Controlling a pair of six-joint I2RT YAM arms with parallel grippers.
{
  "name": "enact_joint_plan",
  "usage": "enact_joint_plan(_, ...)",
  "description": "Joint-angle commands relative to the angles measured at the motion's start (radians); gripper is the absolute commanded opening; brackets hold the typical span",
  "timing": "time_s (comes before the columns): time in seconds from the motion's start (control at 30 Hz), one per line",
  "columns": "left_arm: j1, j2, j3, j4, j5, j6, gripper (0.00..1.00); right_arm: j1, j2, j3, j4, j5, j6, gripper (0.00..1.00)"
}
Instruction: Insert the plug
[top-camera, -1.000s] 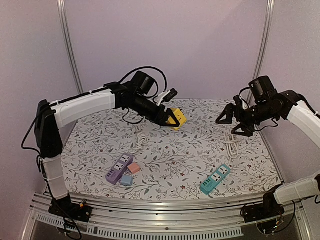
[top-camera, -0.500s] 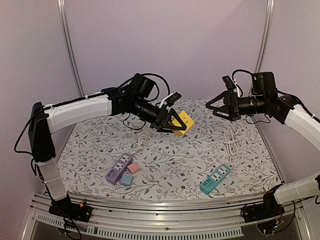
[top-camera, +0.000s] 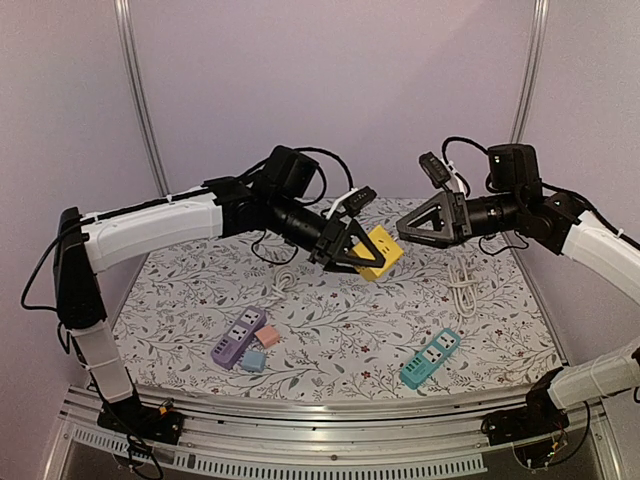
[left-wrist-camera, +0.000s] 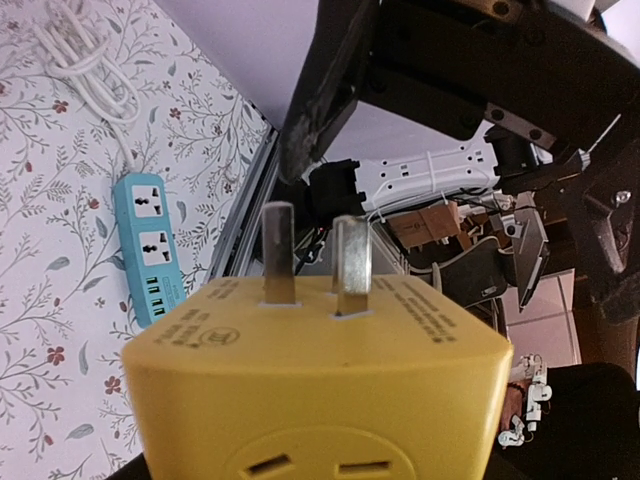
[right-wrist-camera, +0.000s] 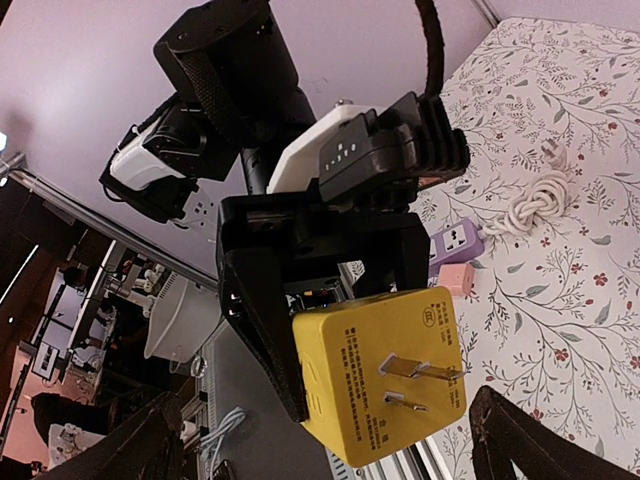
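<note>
A yellow cube plug (top-camera: 380, 252) with three metal prongs (left-wrist-camera: 278, 250) hangs in the air above the middle of the table. My left gripper (top-camera: 352, 250) is shut on it from the left, its black fingers (right-wrist-camera: 262, 330) clamped on the cube's sides. The prongs point right, toward my right gripper (top-camera: 415, 200). That one stands wide open just to the right of the plug, with a small gap between them and nothing between its fingers (right-wrist-camera: 540, 440). On the table lie a teal power strip (top-camera: 430, 358) at front right and a purple power strip (top-camera: 238, 337) at front left.
A pink cube (top-camera: 267, 337) and a pale blue cube (top-camera: 253, 361) lie beside the purple strip. One coiled white cable (top-camera: 283, 280) lies under the left arm, another (top-camera: 462, 283) at the right. Metal frame posts stand at the back corners.
The left arm has carried the yellow plug rightward and toward the front. The right arm has swung left and turned its open jaws to face the plug.
</note>
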Motion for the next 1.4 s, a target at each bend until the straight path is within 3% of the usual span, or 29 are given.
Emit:
enact_joint_plan(0.0, -0.017, -0.011, 0.023, 0.022, 0.039, -0.01, 0.16, 0.007, 0.007, -0.017, 0.014, -0.028, -0.029, 0.99)
enact_joint_plan(0.47, -0.026, 0.013, 0.124, -0.04, 0.049, 0.021, 0.15, 0.054, 0.035, -0.017, 0.012, -0.103, -0.021, 0.99)
enact_joint_plan(0.67, -0.033, 0.01, 0.13, -0.049, 0.051, 0.024, 0.15, 0.061, 0.049, -0.004, 0.016, -0.117, -0.009, 0.93)
enact_joint_plan(1.0, -0.037, -0.036, 0.119, -0.104, 0.059, 0.043, 0.14, 0.061, 0.054, 0.013, 0.159, -0.169, 0.107, 0.9)
enact_joint_plan(1.37, -0.047, -0.049, 0.129, -0.135, 0.084, 0.048, 0.14, 0.071, 0.052, -0.007, 0.221, -0.24, 0.211, 0.67)
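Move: The yellow plug is already pinched in the left gripper, its prongs facing the open right gripper. From the right hand the plug is about 6 cm to the left, 5 cm lower and 1 cm back. From the left hand the right gripper is about 7 cm to the right, 2 cm ahead and 4 cm higher. The teal power strip lies far below on the table, some 30 cm under the right hand, about 6 cm to its right and 2 cm farther out. Keep the left gripper shut on the plug and raise it about 5 cm in two stages, drawing back some 3 cm, up to the right gripper's level. Meanwhile ease the right gripper back and left towards the prong side, turning it about 10 degrees counter-clockwise, then lift it slightly and start closing its fingers around the plug. ##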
